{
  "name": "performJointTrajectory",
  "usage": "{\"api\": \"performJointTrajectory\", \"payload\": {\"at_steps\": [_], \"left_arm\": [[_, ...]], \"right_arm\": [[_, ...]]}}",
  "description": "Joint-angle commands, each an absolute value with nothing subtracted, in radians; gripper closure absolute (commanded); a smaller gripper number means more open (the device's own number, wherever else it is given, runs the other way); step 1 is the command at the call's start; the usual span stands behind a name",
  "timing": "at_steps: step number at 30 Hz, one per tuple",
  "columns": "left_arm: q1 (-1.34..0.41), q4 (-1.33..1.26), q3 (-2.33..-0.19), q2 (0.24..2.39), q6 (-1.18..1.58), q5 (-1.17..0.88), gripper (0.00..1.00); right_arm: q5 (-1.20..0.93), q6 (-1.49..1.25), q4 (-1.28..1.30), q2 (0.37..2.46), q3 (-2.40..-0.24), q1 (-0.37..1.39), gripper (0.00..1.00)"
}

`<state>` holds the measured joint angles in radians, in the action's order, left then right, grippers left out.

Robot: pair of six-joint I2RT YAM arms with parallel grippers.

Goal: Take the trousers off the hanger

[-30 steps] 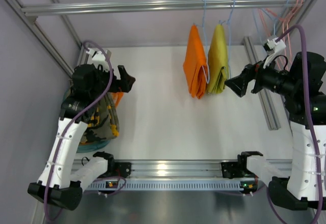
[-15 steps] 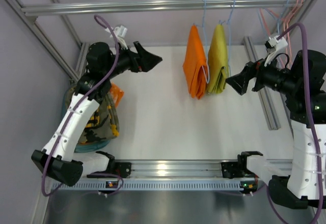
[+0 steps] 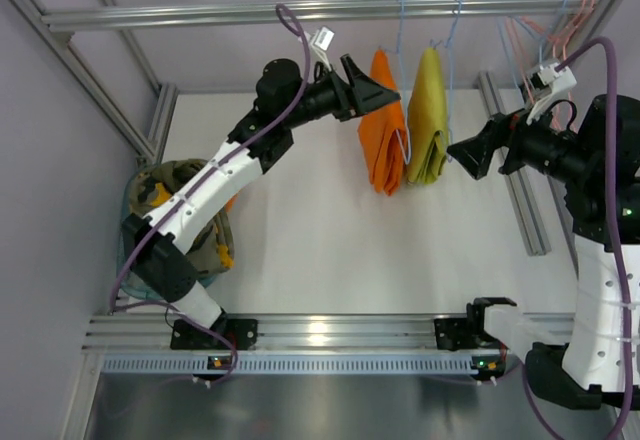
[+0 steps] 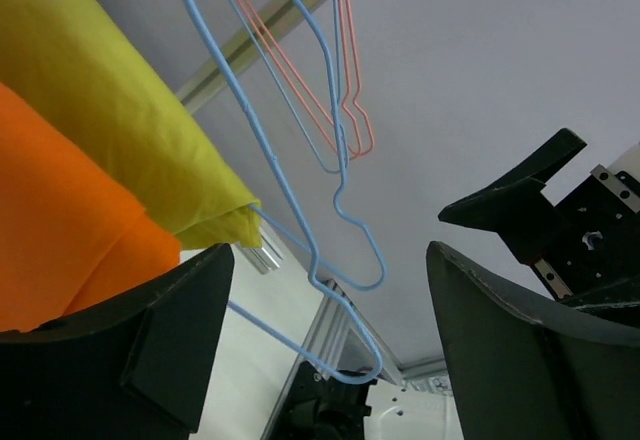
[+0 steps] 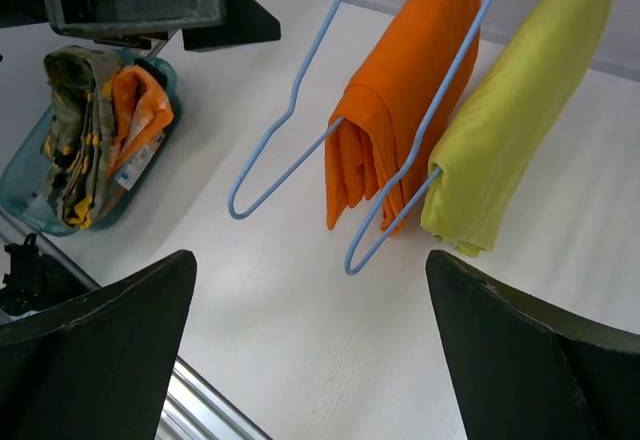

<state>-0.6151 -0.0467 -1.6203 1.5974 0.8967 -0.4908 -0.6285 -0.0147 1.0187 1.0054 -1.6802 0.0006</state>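
Observation:
The orange trousers hang folded over a light-blue hanger on the top rail. My left gripper is stretched out to their upper left side, jaws open, tips right at the cloth. In the left wrist view, the orange trousers lie beside the left finger, and the hanger's lower corner shows between the open fingers of the left gripper. My right gripper hovers open to the right of both garments. In the right wrist view, the trousers and hanger hang ahead of the right gripper.
Yellow-green trousers hang on a second blue hanger right of the orange pair. Pink hangers crowd the rail's right end. A teal basket with a camouflage garment sits at the left. Aluminium frame posts flank the white table.
My left arm has swung up and right from above the basket to the orange trousers. The right gripper has barely shifted. Both garments hang as before.

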Motion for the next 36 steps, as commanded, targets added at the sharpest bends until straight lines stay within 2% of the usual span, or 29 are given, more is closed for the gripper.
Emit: {"api": "performJointTrajectory", "payload": {"at_steps": [1,16,19,21,23,24,25,36], "left_arm": [[-0.652,-0.135,-1.695,1.646,0.959,-0.456,0.19],[-0.723,-0.176,-1.816,1.821,0.986,-0.405,0.38],[-0.724,-0.195,-1.827,1.821,0.963,-0.422,0.52],[-0.724,-0.204,-1.830,1.815,0.956,-0.432,0.69],[-0.724,-0.216,-1.830,1.809,0.960,-0.439,0.82],[-0.724,-0.239,-1.830,1.804,0.962,-0.451,0.94],[-0.723,-0.245,-1.833,1.801,0.965,-0.453,0.99],[-0.719,-0.264,-1.973,1.755,0.833,-0.465,1.00]], "right_arm": [[-0.632,-0.041,0.966,1.006,-1.743,-0.029,0.01],[-0.664,-0.071,0.942,0.989,-1.741,-0.046,0.01],[-0.664,-0.071,0.936,0.983,-1.726,-0.046,0.01],[-0.664,-0.069,0.936,0.983,-1.723,-0.046,0.01],[-0.666,-0.068,0.933,0.986,-1.723,-0.046,0.01],[-0.669,-0.067,0.933,0.986,-1.724,-0.048,0.01],[-0.672,-0.069,0.931,0.988,-1.724,-0.048,0.01],[-0.684,-0.067,0.933,0.985,-1.729,-0.046,0.01]]}}
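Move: The near side wire of the blue hanger carrying the orange trousers is about 6 cm to the right of my left hand, a couple of cm ahead and some 2 cm lower. From that hand, the orange trousers hang roughly 9 cm ahead, 6 cm right and 9 cm lower, and the yellow trousers about 10 cm ahead, 15 cm right and just as low. From my right hand the wire lies some 10 cm ahead, 14 cm left and 4 cm higher. I pinch the near side wire of the orange trousers' hanger: my left hand travels about 7 cm right and sinks some 4 cm, easing slightly forward and tipping its fingers down a few degrees, then shuts its open fingers on the wire. Holding it, I end with a small lift of about 1.5 cm. My right hand rises around 2 cm, fingers still wide open. ##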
